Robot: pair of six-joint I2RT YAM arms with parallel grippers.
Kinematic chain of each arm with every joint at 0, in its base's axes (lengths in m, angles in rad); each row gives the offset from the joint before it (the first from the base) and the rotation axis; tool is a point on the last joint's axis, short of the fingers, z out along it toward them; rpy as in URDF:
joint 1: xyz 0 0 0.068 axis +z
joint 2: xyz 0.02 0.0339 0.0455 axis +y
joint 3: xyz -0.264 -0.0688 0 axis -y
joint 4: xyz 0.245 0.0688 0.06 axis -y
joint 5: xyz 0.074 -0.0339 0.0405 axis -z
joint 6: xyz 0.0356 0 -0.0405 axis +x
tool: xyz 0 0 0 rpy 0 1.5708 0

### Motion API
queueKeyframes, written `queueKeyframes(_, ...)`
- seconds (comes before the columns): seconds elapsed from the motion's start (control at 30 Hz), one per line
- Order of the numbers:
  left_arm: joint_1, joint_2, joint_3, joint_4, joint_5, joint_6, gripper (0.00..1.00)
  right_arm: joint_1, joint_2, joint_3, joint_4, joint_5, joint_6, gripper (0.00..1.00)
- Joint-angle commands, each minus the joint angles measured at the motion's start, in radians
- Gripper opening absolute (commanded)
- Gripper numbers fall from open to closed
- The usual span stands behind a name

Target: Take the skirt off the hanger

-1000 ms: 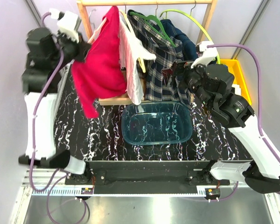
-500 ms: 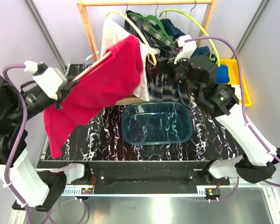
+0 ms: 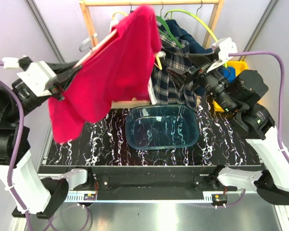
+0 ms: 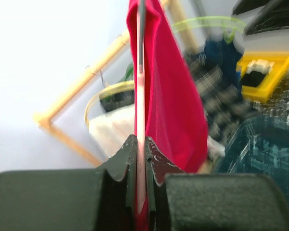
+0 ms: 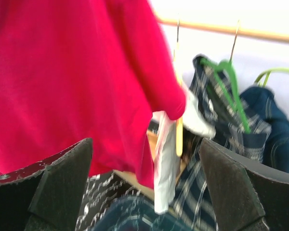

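Note:
The plaid skirt [image 3: 172, 79] hangs on the dark green hanger [image 3: 164, 25] from the rack rail, partly hidden behind the red garment [image 3: 103, 72]. My right gripper [image 3: 183, 77] hovers open just right of the skirt, touching nothing. In the right wrist view the skirt [image 5: 216, 130] and the green hanger [image 5: 229, 82] show ahead between the wide-apart fingers [image 5: 62, 183]. My left gripper [image 3: 70, 76] is raised at the left, shut on the pale hanger bar [image 4: 140, 144] that carries the red garment [image 4: 171, 96].
A teal basin [image 3: 161, 127] sits on the black marbled table below the rack. A white garment [image 5: 168, 168] on a pale yellow hanger [image 5: 179, 134], a denim garment [image 3: 189, 42] on a lime-green hanger [image 3: 195, 20], and a yellow bin [image 3: 238, 70] are nearby.
My left arm has swung the red garment up and toward the rack, covering more of the clothes. The right arm has risen a little, still open.

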Motion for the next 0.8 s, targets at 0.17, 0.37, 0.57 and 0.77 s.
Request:
queueKeyframes(0.17, 0.002, 0.080, 0.030, 0.923, 0.192, -0.521, 0.00, 0.005, -0.030, -0.032, 0.154, -0.011, -0.016, 1.00)
queueKeyframes(0.37, 0.002, 0.080, 0.020, 0.938, 0.255, -0.544, 0.00, 0.005, -0.055, -0.040, 0.174, 0.032, -0.044, 1.00)
queueKeyframes(0.57, 0.002, -0.008, -0.170, 0.892, 0.256, -0.487, 0.00, 0.005, -0.102, 0.025, 0.182, 0.081, -0.076, 1.00)
queueKeyframes(0.77, 0.011, -0.038, -0.303, 0.857, 0.232, -0.435, 0.00, 0.005, -0.179, 0.025, 0.161, 0.012, -0.009, 1.00)
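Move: Ahead and to the right of the left hand, which already grips the hanger, the skirt's middle lies about 3 cm farther out, 11 cm right and 2 cm lower; the open right fingers wait about 25 cm right, 6 cm ahead and 5 cm lower. From the right hand, that skirt middle is some 15 cm left and 4 cm ahead, the teal tray roughly 55 cm below and 3 cm left, and the plaid skirt some 17 cm ahead, 3 cm left, 20 cm lower. Flipping the skirt up and across towards the right gripper, the left hand keeps its hold on the hanger, rises quickly about 11 cm while drifting right and a little back, fingers tipping up and turning clockwise some 20 degrees, then sinks about 5 cm as they tip partway down again. The open right hand first barely rises, then draws up, right and back, its left finger ending against or under the cloth. ##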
